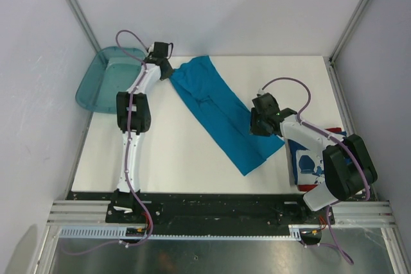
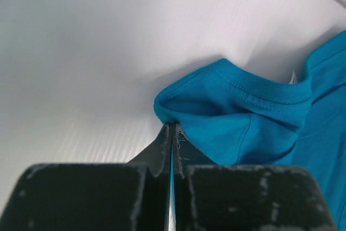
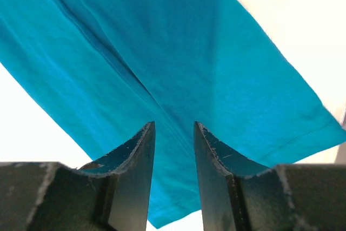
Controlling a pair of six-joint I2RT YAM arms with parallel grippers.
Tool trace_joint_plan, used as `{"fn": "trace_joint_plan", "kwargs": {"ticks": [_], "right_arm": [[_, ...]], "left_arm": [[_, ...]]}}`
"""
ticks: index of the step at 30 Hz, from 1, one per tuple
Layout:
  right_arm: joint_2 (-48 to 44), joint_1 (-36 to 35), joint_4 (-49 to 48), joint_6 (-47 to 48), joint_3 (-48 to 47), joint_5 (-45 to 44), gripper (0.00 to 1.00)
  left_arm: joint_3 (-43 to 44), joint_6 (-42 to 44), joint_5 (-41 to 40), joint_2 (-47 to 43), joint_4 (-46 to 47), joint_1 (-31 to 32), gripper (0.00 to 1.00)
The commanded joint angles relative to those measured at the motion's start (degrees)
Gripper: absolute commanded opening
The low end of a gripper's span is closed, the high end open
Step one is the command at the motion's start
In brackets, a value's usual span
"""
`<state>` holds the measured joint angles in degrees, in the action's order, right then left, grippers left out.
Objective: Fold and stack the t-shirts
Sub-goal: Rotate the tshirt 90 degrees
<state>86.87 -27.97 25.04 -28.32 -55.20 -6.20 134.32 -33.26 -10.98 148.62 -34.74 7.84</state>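
The teal-blue t-shirt (image 1: 218, 110) lies as a long folded strip, running diagonally from the back centre toward the front right. My left gripper (image 1: 169, 72) is at its far-left corner. In the left wrist view that gripper (image 2: 172, 126) is shut on the shirt's (image 2: 254, 117) edge near the collar, with a thin sliver of cloth between the jaws. My right gripper (image 1: 254, 125) hovers over the strip's right side. Its jaws (image 3: 174, 128) stand open above the cloth (image 3: 162, 47), holding nothing. The folded dark blue printed t-shirt (image 1: 313, 162) lies at the front right, partly under the right arm.
A translucent teal bin (image 1: 96, 85) hangs over the table's back-left edge, just left of the left arm. The white table (image 1: 180, 152) is walled in by white panels and metal frame posts (image 1: 74, 1).
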Motion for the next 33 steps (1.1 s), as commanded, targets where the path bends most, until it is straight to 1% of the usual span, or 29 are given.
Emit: {"fn": "trace_joint_plan", "kwargs": {"ticks": [1, 5, 8, 11, 13, 15, 17, 19, 22, 27, 31, 33], "right_arm": [[-1.9, -0.3, 0.0, 1.5, 0.0, -0.6, 0.4], [-1.6, -0.5, -0.5, 2.0, 0.0, 0.6, 0.4], [-1.2, -1.0, -0.9, 2.4, 0.0, 1.6, 0.4], [-1.0, -1.4, -0.9, 2.8, 0.0, 1.9, 0.4], [-0.7, -1.5, -0.8, 2.9, 0.0, 1.9, 0.4], [-0.4, -1.5, -0.8, 3.1, 0.0, 1.8, 0.41], [-0.3, -1.5, -1.0, 3.1, 0.0, 1.9, 0.41], [-0.4, -1.7, -1.4, 3.2, 0.0, 2.4, 0.41], [0.3, -2.5, -1.8, 3.8, 0.0, 3.2, 0.42], [-0.4, -2.0, -1.0, 4.1, 0.9, 1.7, 0.42], [-1.4, 0.0, 0.0, 3.0, 1.6, 0.9, 0.42], [-1.5, 0.8, 0.5, 2.2, 2.0, 0.1, 0.42]], "left_arm": [[4.7, -0.7, -3.0, 0.9, 1.8, -1.6, 0.0], [6.6, -0.4, -1.9, 2.0, 2.1, -2.9, 0.0], [9.8, 0.5, 0.8, 3.9, 2.6, -4.1, 0.0], [10.5, 0.6, 3.1, 4.4, 3.6, -4.9, 0.01], [10.5, 0.7, 5.9, 4.4, 4.0, -5.1, 0.09], [9.4, 1.1, 8.0, 3.4, 4.1, -5.0, 0.24], [7.0, 1.8, 8.9, 1.2, 4.3, -4.5, 0.36], [3.5, 2.4, 9.8, -1.5, 4.3, -4.3, 0.45], [-2.3, 2.7, 10.4, -7.0, 4.4, -3.9, 0.5], [-14.2, 3.6, 11.4, -17.6, 4.5, -2.1, 0.51], [-28.1, 2.4, 11.2, -27.9, 5.0, 0.3, 0.5], [-36.0, 1.1, 12.2, -33.2, 5.8, 2.1, 0.47]]}}
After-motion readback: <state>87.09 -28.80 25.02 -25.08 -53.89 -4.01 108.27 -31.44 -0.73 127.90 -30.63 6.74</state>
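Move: The left fingers are already shut on the t-shirt's left-hand corner, just off the table. The bare spot it is taken to lies about 3 cm ahead and 4 cm to the left. The shirt's far corner is some 20 cm to the right and 11 cm ahead, and the plastic bin's middle is about 29 cm to the left and 2 cm back. From the right hand, the pinched corner lies roughly 32 cm ahead, 40 cm to the left and 4 cm lower. Forward and to the left, the left hand drags the pinched shirt corner about 5 cm across the table, barely rising. It then stops, opens its fingers about halfway to let go of the cloth, and draws back some 10 cm with a drift to the right, dipping slightly before it lifts clear. ##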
